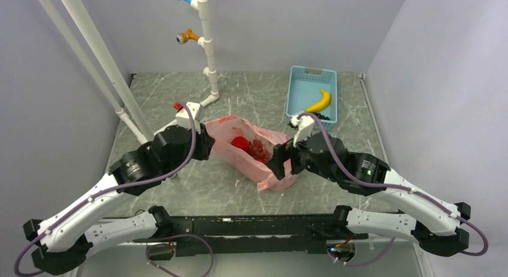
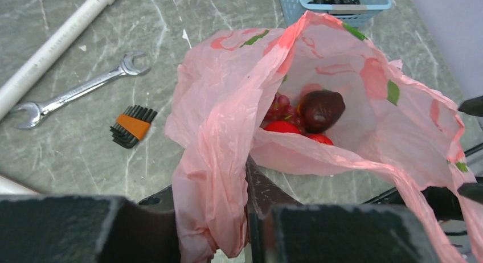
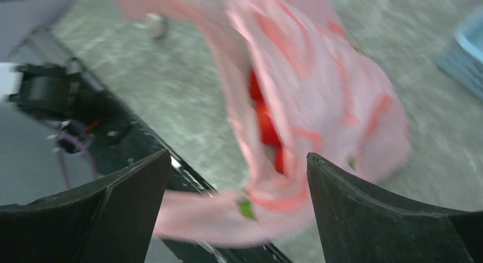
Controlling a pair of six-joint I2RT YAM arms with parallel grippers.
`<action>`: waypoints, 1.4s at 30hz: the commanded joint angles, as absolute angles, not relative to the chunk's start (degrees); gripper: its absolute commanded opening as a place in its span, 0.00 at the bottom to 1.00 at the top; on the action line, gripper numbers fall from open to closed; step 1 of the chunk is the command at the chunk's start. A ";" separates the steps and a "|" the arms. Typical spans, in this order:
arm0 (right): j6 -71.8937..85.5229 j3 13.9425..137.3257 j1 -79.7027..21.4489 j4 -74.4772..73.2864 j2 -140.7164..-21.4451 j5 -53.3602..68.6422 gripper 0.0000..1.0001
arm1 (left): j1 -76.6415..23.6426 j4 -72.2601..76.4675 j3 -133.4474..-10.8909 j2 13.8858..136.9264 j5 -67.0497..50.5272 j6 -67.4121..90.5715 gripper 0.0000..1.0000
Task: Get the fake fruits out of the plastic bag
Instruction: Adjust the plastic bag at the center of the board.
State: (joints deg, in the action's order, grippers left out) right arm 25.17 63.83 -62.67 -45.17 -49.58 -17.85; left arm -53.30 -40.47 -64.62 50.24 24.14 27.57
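The pink plastic bag point(image 1: 268, 172) lies mid-table with its mouth open. Inside it I see a glossy red fruit point(image 1: 241, 143) and reddish grapes point(image 1: 259, 150). The left wrist view looks into the bag point(image 2: 353, 75) at a dark red-brown piece point(image 2: 322, 109), red round fruits point(image 2: 282, 127) and grapes point(image 2: 279, 103). My left gripper point(image 2: 213, 217) is at the bag's left rim, shut on a bunched fold of plastic. My right gripper point(image 3: 239, 177) stands open at the bag's right end; a blurred strip of bag point(image 3: 319, 86) crosses between its fingers, with red fruit point(image 3: 265, 123) showing beyond.
A blue basket point(image 1: 311, 88) at the back right holds a yellow banana point(image 1: 319, 101) and black grapes. A wrench point(image 2: 74, 92), an orange-and-black tool point(image 2: 132, 126) and a white pipe point(image 2: 51, 46) lie left of the bag. A white pipe stand point(image 1: 206, 49) rises behind.
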 commanded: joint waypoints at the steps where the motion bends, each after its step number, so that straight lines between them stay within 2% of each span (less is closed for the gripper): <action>1: 10.52 69.61 -63.73 -25.73 -56.08 0.29 0.91 | -53.36 -37.32 -62.01 47.20 20.83 30.33 0.23; 7: 5.70 71.03 -66.89 -19.66 -65.58 2.06 0.87 | -53.43 -41.51 -64.20 46.66 22.57 30.29 0.16; 13: 0.98 66.26 -66.96 -18.75 -69.48 -12.18 0.88 | -53.44 -41.40 -63.64 46.13 22.68 29.88 0.07; 14: 0.58 66.44 -66.96 -19.41 -70.74 -13.86 0.85 | -53.37 -41.39 -63.57 46.22 22.84 29.88 0.03; 15: 0.53 66.99 -66.92 -20.80 -72.02 -14.66 0.73 | -53.37 -41.52 -63.68 46.29 23.11 29.95 0.00; 17: 0.53 67.08 -66.96 -21.95 -74.17 -14.49 0.59 | -53.37 -41.93 -63.95 46.45 23.82 29.89 0.00; 19: -1.26 64.92 -67.26 -20.28 -74.60 -14.49 0.59 | -53.40 -42.53 -64.58 46.56 24.51 29.49 0.00; 24: -1.94 59.11 -67.80 -14.62 -73.04 -18.29 0.69 | -53.37 -42.83 -65.18 46.01 24.64 28.50 0.00; 27: -2.97 57.37 -67.87 -13.29 -73.14 -19.95 0.68 | -53.36 -42.73 -65.21 45.48 24.65 28.16 0.00; 28: -3.01 57.41 -67.93 -13.53 -73.73 -20.33 0.63 | -53.36 -42.53 -65.07 45.37 24.79 28.06 0.00; 30: -2.53 58.15 -68.49 -14.75 -74.97 -20.55 0.43 | -53.35 -42.21 -64.98 45.27 25.16 27.67 0.00; 32: -2.59 58.58 -71.96 -15.18 -75.18 -21.77 0.33 | -53.40 -42.59 -65.25 45.50 26.13 27.60 0.00; 36: -1.48 62.64 -78.52 -18.13 -76.29 -23.04 0.26 | -53.41 -44.62 -65.71 46.01 29.05 27.71 0.00; 40: 1.53 65.67 -83.04 -22.47 -79.35 -25.87 0.10 | -53.36 -43.10 -63.54 43.91 29.17 27.82 0.00; 42: 4.24 65.25 -84.07 -22.69 -80.10 -24.65 0.11 | -53.37 -42.64 -62.41 42.63 29.23 28.00 0.00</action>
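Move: The bag's near rim, where the open right hand will next shut, lies about 11 cm to its left, 2 cm farther forward and 8 cm lower. The fruit inside is some 13 cm ahead of the right hand, 9 cm left and 20 cm below; the left rim, already between the left fingers, is 20 cm left, 5 cm forward. From the left hand the near rim is roughly 9 cm right, 3 cm back and 9 cm down. The right fingers pinch the bag's near rim, after an arc about 13 cm left, first rising, then sinking roughly 14 cm from its top as the hand edges forward. Closing, they draw the rim back about 7 cm and left about 5 cm, the wrist turned counter-clockwise. The left hand shuts further on its rim, staying nearly in place before easing a couple of centimetres left. ##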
